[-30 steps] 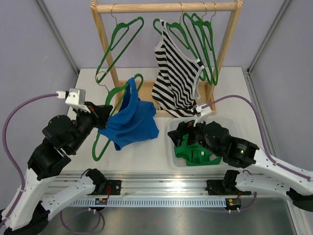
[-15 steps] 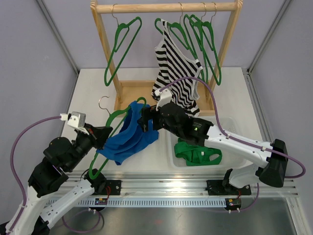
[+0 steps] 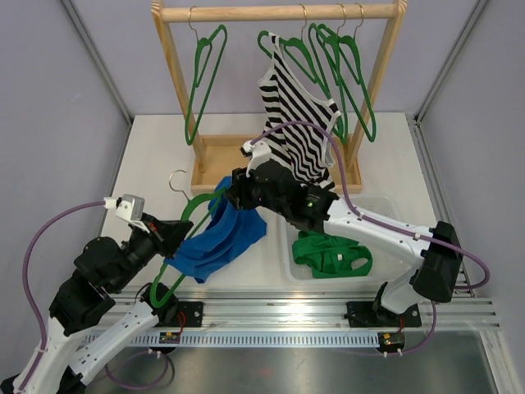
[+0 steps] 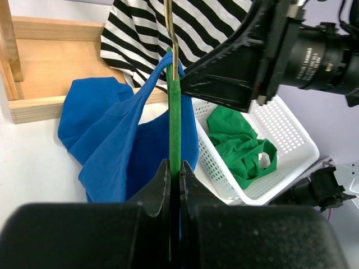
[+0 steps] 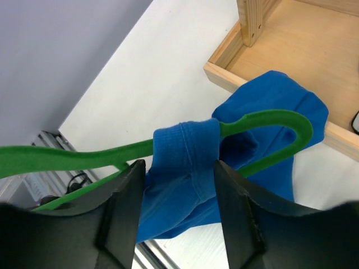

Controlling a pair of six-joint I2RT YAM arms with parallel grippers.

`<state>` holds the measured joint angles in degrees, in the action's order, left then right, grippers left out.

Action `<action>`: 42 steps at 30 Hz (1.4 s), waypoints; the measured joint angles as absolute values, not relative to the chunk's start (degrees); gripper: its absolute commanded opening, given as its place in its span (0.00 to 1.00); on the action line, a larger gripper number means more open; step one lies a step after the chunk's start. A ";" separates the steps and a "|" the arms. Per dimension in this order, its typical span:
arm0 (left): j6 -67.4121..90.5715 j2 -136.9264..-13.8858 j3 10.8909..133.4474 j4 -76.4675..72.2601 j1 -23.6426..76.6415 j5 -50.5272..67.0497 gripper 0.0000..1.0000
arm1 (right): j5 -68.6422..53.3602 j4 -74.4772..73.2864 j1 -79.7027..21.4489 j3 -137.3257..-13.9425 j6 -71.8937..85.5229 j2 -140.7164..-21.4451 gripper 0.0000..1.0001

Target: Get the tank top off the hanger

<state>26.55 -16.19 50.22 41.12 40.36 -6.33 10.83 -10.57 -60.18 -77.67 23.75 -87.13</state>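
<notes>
A blue tank top hangs by one strap on a green hanger held low over the table. My left gripper is shut on the hanger's lower bar, with the blue top draped to its left. My right gripper is open. In the right wrist view its fingers straddle the blue strap where it wraps the hanger's arm, not pinching it. The right gripper sits just above the strap.
A wooden rack stands at the back with a striped tank top and empty green hangers on it. A white basket holding a green garment sits right of the blue top.
My right arm has swung from the basket to the blue top's strap on the hanger. My left gripper has drawn the hanger and top nearer and lower.
</notes>
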 measured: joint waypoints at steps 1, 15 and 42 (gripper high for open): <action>26.63 -16.19 50.22 41.15 40.36 -6.17 0.00 | 10.85 -10.57 -60.16 -77.91 23.53 -87.61 0.41; 23.42 -18.46 53.93 48.16 40.36 -4.64 0.00 | 17.69 -17.56 -54.37 -82.04 19.25 -91.33 0.00; 19.11 -14.31 49.82 19.97 40.36 -11.46 0.00 | -17.15 -13.15 -46.98 -65.76 23.86 -84.68 0.00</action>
<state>19.11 -14.31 49.82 19.97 40.36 -11.46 -17.15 -13.15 -46.98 -65.76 23.86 -84.68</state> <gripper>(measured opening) 0.037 0.031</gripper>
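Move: The blue tank top's strap, looped over the hanger's far shoulder, sits almost between the right fingers, about 1 cm ahead, 1 cm left and 1 cm below. The striped tank top hangs some 25 cm ahead and 15 cm right of the right hand. The crate holding the green top lies level with that hand, about 30 cm right and 26 cm below. From the left hand, already gripping the hanger, the strap is some 10 cm ahead, 8 cm right and slightly lower. The right fingers close the rest of the way and pinch the blue strap, then draw it forward about 10 cm and to the right, past the hanger's rounded end. Keeping the pinch, the hand sinks and comes back, tipping downward. The left hand keeps hold of the hanger, eases slightly back and down, then lifts sharply, about 11 cm, swinging forward as it tilts up some 20 degrees. ##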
